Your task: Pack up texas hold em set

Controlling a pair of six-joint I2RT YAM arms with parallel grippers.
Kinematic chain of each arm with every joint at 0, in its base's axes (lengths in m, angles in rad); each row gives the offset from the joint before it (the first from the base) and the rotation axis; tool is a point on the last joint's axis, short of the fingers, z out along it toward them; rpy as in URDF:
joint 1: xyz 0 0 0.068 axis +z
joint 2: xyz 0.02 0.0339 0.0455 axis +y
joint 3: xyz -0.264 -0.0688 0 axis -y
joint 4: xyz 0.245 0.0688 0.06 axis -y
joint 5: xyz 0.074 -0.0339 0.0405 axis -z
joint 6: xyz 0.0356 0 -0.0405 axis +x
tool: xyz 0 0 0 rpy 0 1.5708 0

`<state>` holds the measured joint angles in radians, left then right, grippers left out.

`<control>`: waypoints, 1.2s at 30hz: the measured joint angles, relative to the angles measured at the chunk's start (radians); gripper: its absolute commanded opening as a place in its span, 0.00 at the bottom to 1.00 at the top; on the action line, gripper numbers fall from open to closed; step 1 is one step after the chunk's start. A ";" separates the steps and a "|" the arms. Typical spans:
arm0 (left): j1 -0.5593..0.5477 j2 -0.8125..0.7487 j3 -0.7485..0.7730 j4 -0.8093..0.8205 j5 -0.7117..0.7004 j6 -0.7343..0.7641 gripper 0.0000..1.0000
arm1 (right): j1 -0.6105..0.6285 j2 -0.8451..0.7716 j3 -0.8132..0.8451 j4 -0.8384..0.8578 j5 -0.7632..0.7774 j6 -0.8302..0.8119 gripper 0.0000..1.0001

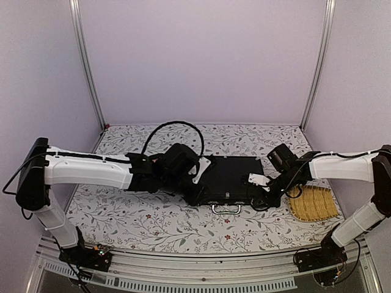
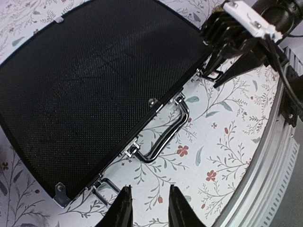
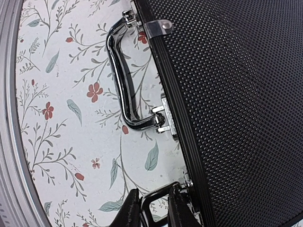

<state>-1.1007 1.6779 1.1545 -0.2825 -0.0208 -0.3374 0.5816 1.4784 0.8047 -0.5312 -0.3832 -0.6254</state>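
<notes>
The texas hold em set's black briefcase (image 1: 229, 177) lies shut and flat on the floral cloth, its silver handle (image 1: 226, 209) facing the near edge. Nothing of the set shows outside the case. My left gripper (image 2: 150, 189) hovers open just off the case's front left corner, with only cloth between its fingers. The left latch loop (image 2: 105, 188) sticks out beside the left finger. My right gripper (image 3: 152, 193) is open around the right latch loop (image 3: 161, 195) at the front right corner. The left wrist view shows the case lid (image 2: 90, 90), the handle (image 2: 165, 137) and the right gripper (image 2: 211, 75).
A yellow woven tray (image 1: 313, 203) sits right of the case, under the right arm. The metal table rail (image 1: 183, 271) runs along the near edge. A black cable (image 1: 177, 125) loops above the left wrist.
</notes>
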 measured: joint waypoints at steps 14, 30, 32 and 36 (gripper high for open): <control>0.109 0.216 0.174 0.040 0.038 0.008 0.30 | 0.099 0.056 -0.067 -0.029 0.012 -0.030 0.41; 0.144 0.313 0.200 0.109 0.122 -0.011 0.31 | 0.068 -0.281 -0.064 -0.047 0.116 -0.026 0.99; 0.144 0.314 0.200 0.112 0.123 -0.015 0.31 | 0.058 -0.322 -0.077 -0.018 0.160 -0.035 0.99; 0.144 0.314 0.199 0.114 0.124 -0.024 0.31 | 0.053 -0.363 -0.154 0.069 0.243 -0.050 0.99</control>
<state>-0.9565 1.9919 1.3533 -0.1680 0.1032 -0.3618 0.6342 1.1152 0.6506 -0.4618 -0.1402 -0.6750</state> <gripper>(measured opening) 0.312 0.989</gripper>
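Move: The closed case's lid has its middle about 13 cm ahead of the left hand, 9 cm to its right and 7 cm below; the left latch sits some 3 cm ahead, 2 cm left and 8 cm lower, the handle level with it, 9 cm right and 9 cm down. The right hand is at the right latch, about 1 cm ahead and 1 cm below, with the handle 10 cm to its left and 2 cm back, 2 cm lower, and the woven mat 20 cm to its right, straight across and 5 cm lower. The left hand swings about 8 cm forward and a little right over the case's front edge, rising slightly before sinking some 6 cm onto the front left part of the lid, where it stays with its nearly closed fingertips resting. The right hand comes free of the right latch, going about 5 cm back and 4 cm down, then climbs some 9 cm and returns forward, spreading its fingers wide and swinging their tips forward about 20 degrees. ##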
